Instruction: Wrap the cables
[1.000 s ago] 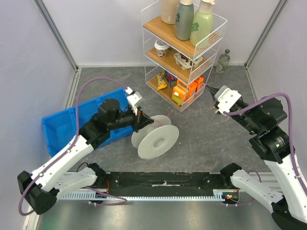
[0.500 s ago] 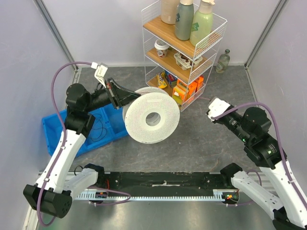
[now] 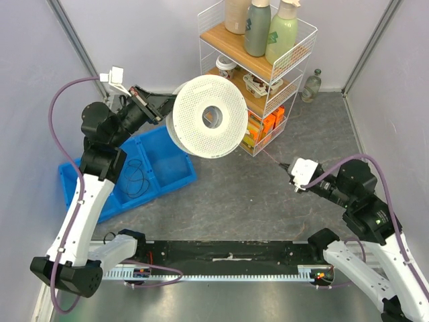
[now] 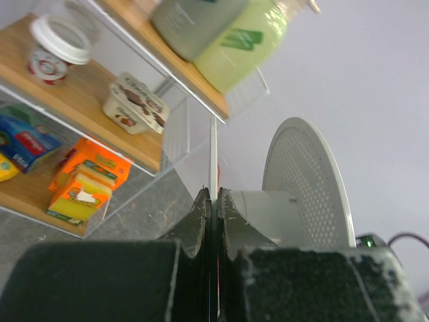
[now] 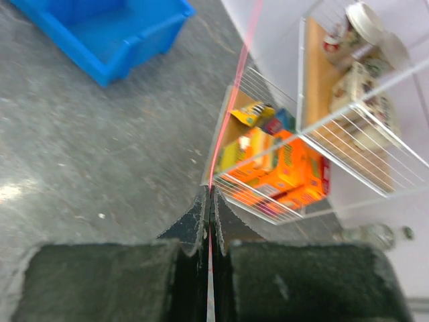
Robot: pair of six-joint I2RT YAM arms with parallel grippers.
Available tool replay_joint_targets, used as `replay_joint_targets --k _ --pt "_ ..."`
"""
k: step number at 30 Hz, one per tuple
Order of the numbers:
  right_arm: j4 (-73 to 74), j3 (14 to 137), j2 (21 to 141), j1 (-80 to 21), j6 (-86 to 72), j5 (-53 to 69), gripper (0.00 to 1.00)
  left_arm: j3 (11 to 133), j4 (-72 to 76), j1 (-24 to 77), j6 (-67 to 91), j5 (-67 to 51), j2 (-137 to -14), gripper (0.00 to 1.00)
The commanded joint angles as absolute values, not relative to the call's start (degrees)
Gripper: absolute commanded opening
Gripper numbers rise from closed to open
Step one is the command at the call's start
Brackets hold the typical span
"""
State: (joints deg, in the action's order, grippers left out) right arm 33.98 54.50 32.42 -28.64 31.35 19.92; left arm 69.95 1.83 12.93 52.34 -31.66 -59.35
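Observation:
A white perforated spool [image 3: 206,116] hangs in the air in front of the wire shelf. My left gripper [image 3: 167,106] is shut on one of its side discs [image 4: 213,161], and the grey hub [image 4: 268,204] and the other disc [image 4: 310,181] show to the right of the fingers. A thin red cable [image 3: 268,155] runs taut from the spool down to my right gripper [image 3: 290,171], which is shut on it. In the right wrist view the cable [image 5: 231,100] leaves the gripper [image 5: 210,192] and runs up and away.
A wire shelf [image 3: 258,67] with bottles, cups and snack packs stands right behind the spool. A blue bin [image 3: 127,168] holding a dark cable lies at the left. A glass bottle [image 3: 312,84] stands at the back right.
My left arm has lifted the spool up and back from the floor to shelf height. My right gripper has moved down and toward the near side, with the red cable stretched between.

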Motion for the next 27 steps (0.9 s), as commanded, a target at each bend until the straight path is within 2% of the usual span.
replay_joint_targets --k 1,9,16,21,27 --pt "32.3 53.8 34.8 -28.6 25.0 31.0 0.00 74.2 -3.7 16.1 54.7 -15.8 -59.9 0.02" --pt "25.2 53.1 41.3 -30.1 19.4 37.0 0.00 77.9 -9.2 23.5 51.3 -0.3 -63.5 0.02" --pt "25.2 53.6 42.9 -40.3 17.5 34.0 0.00 79.7 -11.8 27.3 42.9 9.9 -68.0 0.02" --pt "19.9 49.8 44.2 -45.3 14.4 33.0 0.00 78.0 -7.2 27.9 38.0 11.9 -68.6 0.01" --pt "9.2 46.1 48.4 -46.6 10.7 31.7 0.00 78.0 -2.5 27.9 33.8 10.2 -67.2 0.02"
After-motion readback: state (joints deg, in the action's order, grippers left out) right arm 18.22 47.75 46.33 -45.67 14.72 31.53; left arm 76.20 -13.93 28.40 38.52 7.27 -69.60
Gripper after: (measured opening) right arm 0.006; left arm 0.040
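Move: The spool hangs from the left gripper, held by one flange, its middle about 7 cm to the right, 1 cm ahead and 2 cm above. The cable end in the right fingers is some 31 cm right, 10 cm back and 15 cm below the left hand; the orange boxes are 18 cm ahead, 27 cm right, the blue tray 7 cm ahead, 18 cm left, both over 35 cm below. From the right hand, the spool is about 24 cm left, 11 cm ahead and 17 cm higher. Sweep the right gripper about 12 cm left, sinking and drawing back some 5 cm each while its fingers tip down, so that it carries the pinched cable across to the near side of the spool, staying below it. Meanwhile bring the left gripper down and forward, turning it some 25 degrees counter-clockwise and rolling its left side up, with the flange kept pinched. ##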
